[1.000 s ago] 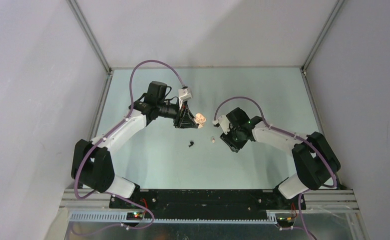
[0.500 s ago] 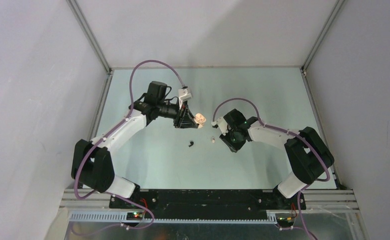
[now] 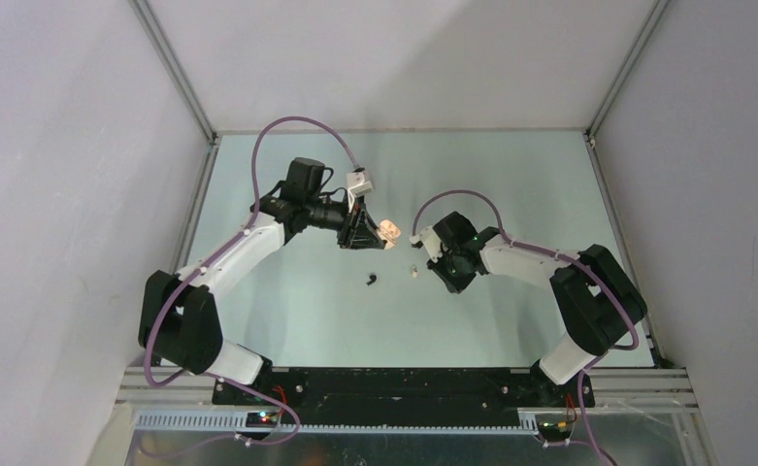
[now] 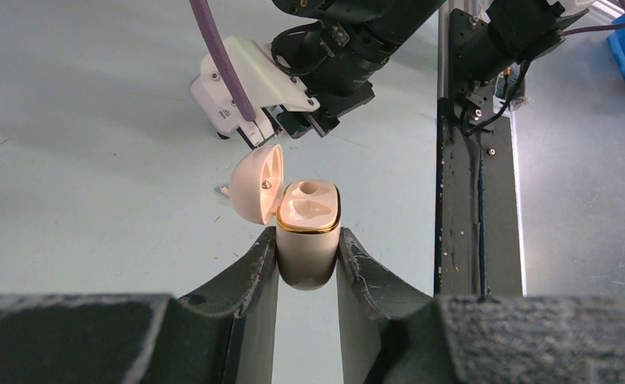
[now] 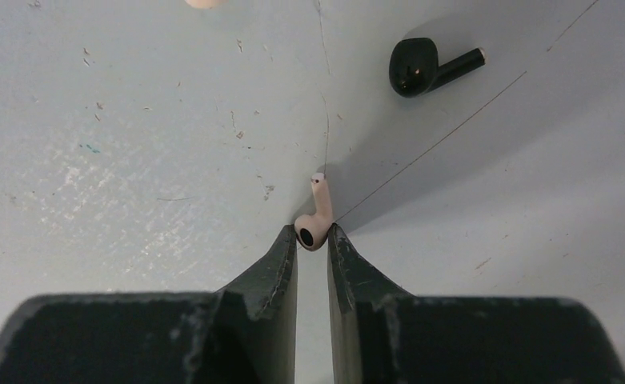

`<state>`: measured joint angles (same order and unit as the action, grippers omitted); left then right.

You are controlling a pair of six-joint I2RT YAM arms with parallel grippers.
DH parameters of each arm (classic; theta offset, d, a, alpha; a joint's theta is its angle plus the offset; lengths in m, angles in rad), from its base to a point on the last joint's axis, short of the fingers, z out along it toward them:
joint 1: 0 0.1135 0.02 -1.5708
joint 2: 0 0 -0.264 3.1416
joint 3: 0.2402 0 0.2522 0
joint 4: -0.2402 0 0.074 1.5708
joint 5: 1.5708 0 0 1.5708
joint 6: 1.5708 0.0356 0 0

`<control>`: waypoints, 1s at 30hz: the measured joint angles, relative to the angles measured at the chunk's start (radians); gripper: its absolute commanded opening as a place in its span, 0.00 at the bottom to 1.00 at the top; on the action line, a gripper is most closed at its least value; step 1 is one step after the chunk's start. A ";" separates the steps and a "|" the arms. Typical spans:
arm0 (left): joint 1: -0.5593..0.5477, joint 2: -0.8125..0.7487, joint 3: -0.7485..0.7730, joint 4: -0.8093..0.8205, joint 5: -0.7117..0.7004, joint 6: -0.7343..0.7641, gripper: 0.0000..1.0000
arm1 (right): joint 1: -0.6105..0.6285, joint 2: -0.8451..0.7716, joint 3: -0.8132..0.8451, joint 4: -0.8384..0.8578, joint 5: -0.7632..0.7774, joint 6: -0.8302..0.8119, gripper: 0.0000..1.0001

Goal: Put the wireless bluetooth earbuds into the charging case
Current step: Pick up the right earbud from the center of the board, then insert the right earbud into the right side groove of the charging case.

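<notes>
My left gripper [image 4: 307,244] is shut on the cream charging case [image 4: 309,232], held upright above the table with its lid [image 4: 257,184] swung open to the left; the case [image 3: 388,231] also shows from above. A cream-white earbud [image 5: 315,220] is pinched by its head between the fingertips of my right gripper [image 5: 313,238], stem pointing away, low over the table; another such earbud [image 3: 414,272] shows from above. A black earbud [image 5: 421,64] lies loose on the table beyond it, and another black earbud [image 3: 371,281] sits left of the right gripper [image 3: 421,270] from above.
The pale green table [image 3: 510,175] is bounded by metal frame rails and grey walls. The right arm's wrist [image 4: 325,56] hangs just past the case in the left wrist view. A black base bar [image 3: 404,383] runs along the near edge.
The right gripper has closed its fingers onto the cream-white earbud and shifted slightly left. The left arm and the case have not moved.
</notes>
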<state>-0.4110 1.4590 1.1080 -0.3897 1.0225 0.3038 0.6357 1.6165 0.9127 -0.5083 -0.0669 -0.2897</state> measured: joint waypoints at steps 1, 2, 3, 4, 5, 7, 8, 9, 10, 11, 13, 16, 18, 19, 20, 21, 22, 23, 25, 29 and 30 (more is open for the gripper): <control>0.000 0.000 0.000 0.000 0.000 0.000 0.00 | 0.000 0.000 0.000 0.002 0.000 -0.001 0.13; 0.000 0.000 0.000 0.000 0.000 0.000 0.00 | 0.000 -0.001 0.000 0.005 0.001 -0.002 0.12; 0.000 0.000 0.000 0.000 0.000 0.000 0.00 | 0.000 -0.001 0.000 0.006 0.002 -0.003 0.11; 0.000 0.000 0.000 0.000 0.000 0.000 0.00 | 0.000 -0.002 0.000 0.008 0.002 -0.004 0.10; 0.000 0.000 0.000 0.000 0.000 0.000 0.00 | 0.000 -0.003 0.000 0.008 0.002 -0.007 0.10; 0.000 0.000 0.000 0.000 0.000 0.000 0.00 | 0.000 -0.011 0.000 0.009 0.003 -0.017 0.10; 0.000 0.000 0.000 0.000 0.000 0.000 0.00 | -0.001 -0.021 0.000 0.008 0.003 -0.022 0.10; 0.000 0.000 0.000 0.000 0.000 0.000 0.00 | -0.001 -0.032 0.000 0.008 0.003 -0.027 0.10; 0.000 0.000 0.000 0.000 0.000 0.000 0.00 | -0.003 -0.048 0.000 0.006 0.002 -0.033 0.10; 0.000 0.000 0.000 0.000 0.000 0.000 0.00 | -0.006 -0.069 -0.001 0.003 0.001 -0.041 0.10; 0.000 0.000 0.000 0.000 0.000 0.000 0.00 | -0.011 -0.118 -0.002 -0.002 -0.006 -0.056 0.10; -0.001 0.002 0.000 0.000 0.000 0.000 0.00 | -0.019 -0.220 -0.003 -0.021 -0.014 -0.088 0.10; -0.003 0.008 0.000 0.001 0.000 0.000 0.00 | -0.019 -0.296 -0.001 -0.045 -0.016 -0.116 0.10; -0.004 0.013 0.000 0.001 0.000 0.000 0.00 | -0.016 -0.333 0.004 -0.065 -0.016 -0.132 0.10; -0.007 0.019 0.000 0.001 -0.001 0.000 0.00 | -0.009 -0.368 0.013 -0.087 -0.015 -0.149 0.10; -0.011 0.027 0.000 0.001 -0.001 0.000 0.00 | -0.002 -0.394 0.025 -0.105 -0.015 -0.161 0.10; -0.016 0.035 0.000 0.000 -0.003 0.000 0.00 | 0.010 -0.420 0.042 -0.124 -0.010 -0.180 0.10; -0.020 0.041 0.000 0.000 -0.006 -0.001 0.00 | 0.029 -0.444 0.061 -0.142 0.002 -0.200 0.10; -0.033 0.055 0.000 0.000 -0.014 -0.010 0.00 | 0.082 -0.481 0.098 -0.166 0.032 -0.238 0.10; -0.060 0.078 0.001 -0.001 -0.028 -0.027 0.00 | 0.214 -0.519 0.135 -0.180 0.139 -0.322 0.10; -0.068 0.086 0.002 -0.002 -0.030 -0.034 0.00 | 0.247 -0.519 0.138 -0.180 0.172 -0.344 0.10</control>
<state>-0.4793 1.5452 1.1103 -0.3912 0.9924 0.2699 0.8829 1.0977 1.0504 -0.6884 0.1051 -0.6342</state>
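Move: The right hand already pinches the right earbud down at table level. The open charging case in the left fingers lies roughly 10 cm to its left, 2 cm ahead and 17 cm above. On the table, level in height, a black earbud lies about 5 cm ahead of the right hand, and another white earbud about 6 cm left and 2 cm ahead. From the left hand, the pinched earbud is some 10 cm right, 2 cm back and 17 cm below. Keeping its pinch on the earbud's round end, the right hand lifts it off the table, slowly at first and then fast, about 19 cm up towards the case, easing a little left and back near the top. On the way its fingers tilt from pointing down towards forward by some 30 degrees and swing counter-clockwise. Late on, the left hand, still gripping the case, sinks about 3 cm and edges right to meet it. ##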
